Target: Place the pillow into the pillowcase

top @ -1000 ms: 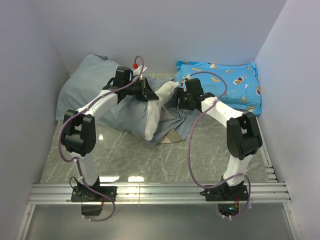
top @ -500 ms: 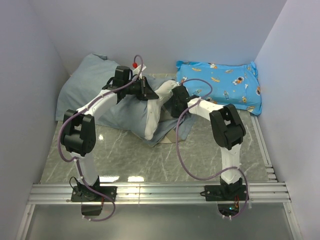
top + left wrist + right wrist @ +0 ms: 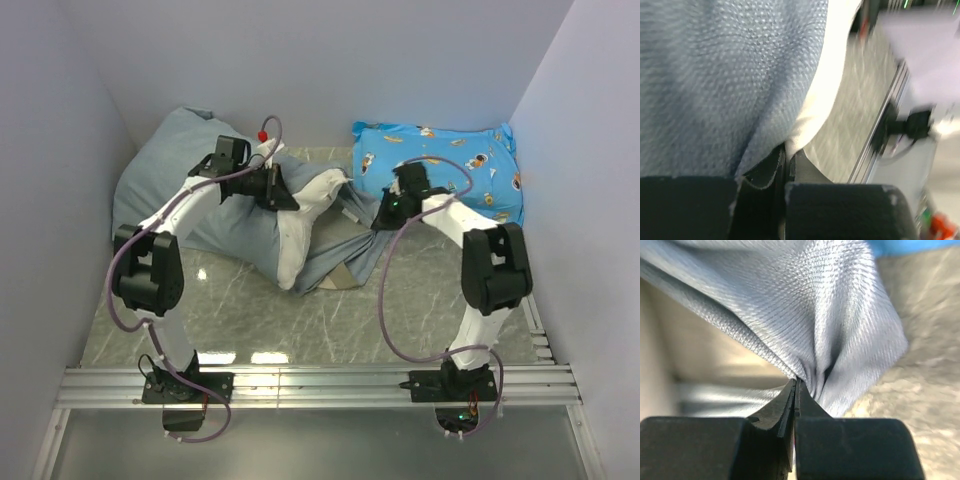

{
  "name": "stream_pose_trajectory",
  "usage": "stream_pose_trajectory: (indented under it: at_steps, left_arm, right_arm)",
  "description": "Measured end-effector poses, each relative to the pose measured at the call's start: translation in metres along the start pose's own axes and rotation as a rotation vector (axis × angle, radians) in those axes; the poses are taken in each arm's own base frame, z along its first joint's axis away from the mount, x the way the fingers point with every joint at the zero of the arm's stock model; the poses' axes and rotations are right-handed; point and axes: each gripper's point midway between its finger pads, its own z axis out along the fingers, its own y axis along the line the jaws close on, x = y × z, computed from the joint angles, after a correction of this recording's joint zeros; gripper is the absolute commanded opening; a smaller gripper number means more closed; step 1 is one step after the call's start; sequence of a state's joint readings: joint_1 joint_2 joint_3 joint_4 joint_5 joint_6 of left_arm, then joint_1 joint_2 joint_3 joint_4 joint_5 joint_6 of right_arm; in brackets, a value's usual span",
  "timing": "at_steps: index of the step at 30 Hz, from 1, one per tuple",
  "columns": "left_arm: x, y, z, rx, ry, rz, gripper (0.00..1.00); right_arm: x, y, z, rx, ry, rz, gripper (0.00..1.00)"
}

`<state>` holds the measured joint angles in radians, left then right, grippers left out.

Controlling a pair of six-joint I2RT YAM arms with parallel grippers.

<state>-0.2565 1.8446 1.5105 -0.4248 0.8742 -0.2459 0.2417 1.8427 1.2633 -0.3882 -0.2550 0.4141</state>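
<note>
The grey-blue pillowcase lies bunched at the back left with the white pillow sticking out of its open end toward the middle. My left gripper sits at that opening, and in the left wrist view its jaws are shut on the pillow's white edge, with blue pillowcase cloth draped over the left finger. My right gripper is shut on a fold of the pillowcase's loose rim, pinched at its tips just above the table.
A bright blue cartoon-print cushion leans at the back right, close behind the right arm. Walls enclose left, back and right. A tan flap of the pillowcase trails on the marble table. An aluminium rail runs along the near edge.
My right gripper reached in to the pillowcase rim, closed on it and drew it back to the right. The left arm shifted left with the pillow.
</note>
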Motion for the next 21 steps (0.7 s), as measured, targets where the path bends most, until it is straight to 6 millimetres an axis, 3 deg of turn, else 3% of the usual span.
stream_pose_trajectory:
  at_steps: [4,9,15,21]
  left_arm:
    - [0.025,-0.009,-0.022,0.029,0.079,0.182,0.0]
    - [0.056,-0.015,-0.025,0.041,0.176,0.351,0.0]
    - [0.079,-0.009,0.003,-0.019,0.288,0.481,0.0]
    - [0.079,0.01,0.048,-0.072,0.352,0.511,0.0]
  right_arm:
    - [-0.027,0.008,-0.029,-0.164,-0.025,0.068,0.0]
    - [-0.029,0.032,-0.04,-0.328,0.011,0.106,0.0]
    - [-0.025,0.063,-0.066,-0.506,0.006,0.126,0.0]
    - [-0.015,0.083,-0.1,-0.628,-0.025,0.112,0.0]
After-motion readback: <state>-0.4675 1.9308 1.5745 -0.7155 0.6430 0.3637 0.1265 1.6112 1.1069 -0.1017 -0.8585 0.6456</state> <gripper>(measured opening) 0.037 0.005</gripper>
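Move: The left gripper still pinches the white pillow's edge. The pillowcase's open mouth lies about 10 cm to its right, level with it and some 14 cm below. The pillow's near end hangs roughly 10 cm back and 14 cm below. The right gripper still holds the mouth's right-hand edge. From it, the pillow's far end is about 12 cm left, 5 cm ahead and 5 cm higher; the patterned pillow lies some 14 cm right, 14 cm ahead and 3 cm lower. Keep both grippers shut. Draw the left one back about 7 cm with a little drift left, then press the pillow's edge down some 7 cm and swing rightward towards the mouth, turning clockwise and tipping the fingers downward. Meanwhile raise the right gripper, with the pinched case edge, about 12 cm and ease it left and back at the end, rolling its fingers up to point left. ##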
